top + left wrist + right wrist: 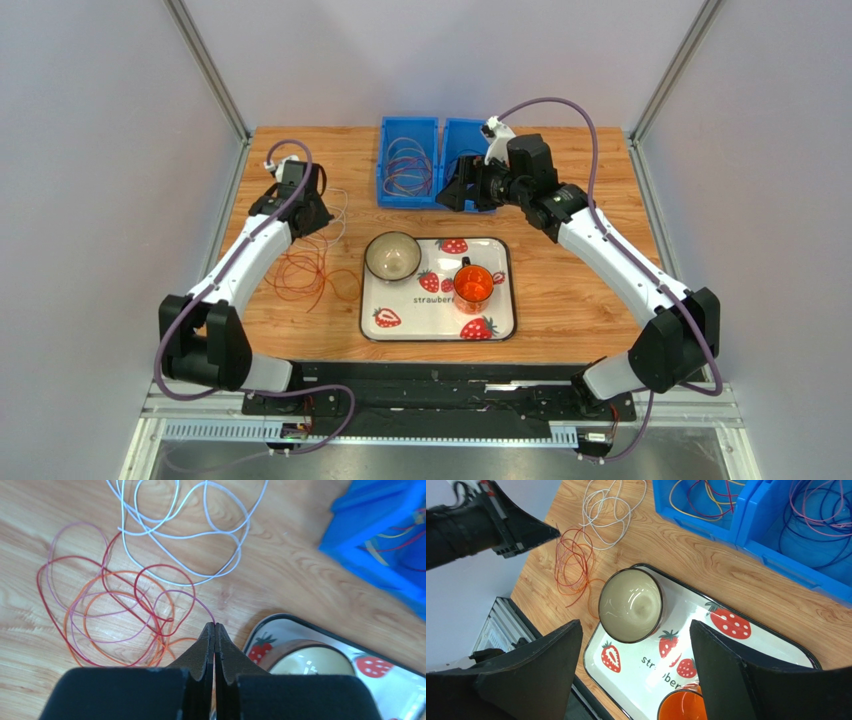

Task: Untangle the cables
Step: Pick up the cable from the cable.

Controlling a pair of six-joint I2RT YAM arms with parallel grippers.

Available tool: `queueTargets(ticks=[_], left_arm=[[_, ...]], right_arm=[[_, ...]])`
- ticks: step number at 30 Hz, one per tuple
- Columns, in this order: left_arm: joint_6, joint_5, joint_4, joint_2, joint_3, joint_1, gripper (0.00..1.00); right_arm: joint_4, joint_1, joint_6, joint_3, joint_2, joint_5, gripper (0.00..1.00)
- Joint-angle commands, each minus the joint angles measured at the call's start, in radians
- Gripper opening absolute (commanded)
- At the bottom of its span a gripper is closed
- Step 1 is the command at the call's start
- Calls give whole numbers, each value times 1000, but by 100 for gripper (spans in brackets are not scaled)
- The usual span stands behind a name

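A tangle of red, orange and pink cables [120, 615] lies on the wooden table, with a white cable [200, 530] looped beyond it. My left gripper [215, 626] is shut, and the end of the pink cable [185, 596] is pinched at its tips. From above, the left gripper [310, 215] sits at the far edge of the tangle [305, 270]. My right gripper [450, 190] hangs open and empty in front of the blue bins. In the right wrist view it [635, 625] is above the tray, far from the tangle [573, 565].
Two blue bins [383, 160] at the back hold more coiled cables [408, 165]. A strawberry-print tray [505, 290] in the middle carries a beige bowl [392, 256] and an orange cup [473, 284]. Grey walls stand on both sides of the table.
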Motion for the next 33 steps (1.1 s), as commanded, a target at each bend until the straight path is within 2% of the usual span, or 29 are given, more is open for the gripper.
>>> queueTargets(ticks=[1, 7, 11, 14, 21, 24, 27, 31, 33], left_arm=[[20, 24, -90, -79, 87, -3, 0], [97, 124, -174, -151, 297, -3, 0], [178, 238, -169, -183, 466, -3, 0], [234, 249, -158, -192, 598, -3, 0], [321, 317, -165, -144, 995, -3, 0], [323, 353, -158, -122, 1095, -3, 0], [321, 428, -100, -140, 1085, -4, 0], [312, 446, -89, -151, 1071, -3, 0], [304, 459, -77, -165, 1016, -3, 0]], right_arm=[[-11, 21, 0, 58, -18, -2, 83], [49, 43, 50, 64, -7, -106, 83], [80, 76, 69, 76, 6, -128, 83], [80, 101, 75, 98, 16, -136, 83], [94, 118, 87, 107, 6, -153, 83], [109, 121, 82, 99, -6, -163, 83], [147, 123, 67, 89, -23, -192, 84], [206, 135, 52, 88, -21, -251, 84], [253, 147, 29, 95, -1, -277, 85]])
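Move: The left hand already pinches the pink cable and has it part lifted; the red and orange tangle it runs out of lies about 7 cm back and 4 cm to the left, some 12 cm below. The white cable sits about 8 cm ahead and 1 cm left of this hand on the table, the bowl about 16 cm to its right and 1 cm back. From the right hand the tangle is roughly 36 cm left, 4 cm back and 24 cm lower. Fingers still shut on the pink cable, the left arm sweeps it high up and away from the tangle, nearly 50 cm, drawing back some 8 cm in the later half, while the wrist swings the fingers up from steeply down-forward to about level, a bit above, and turns them clockwise to the right. The right hand, empty and open, drifts left, rising and backing a little (about 10 cm in all), and turns some 15 degrees counter-clockwise. ##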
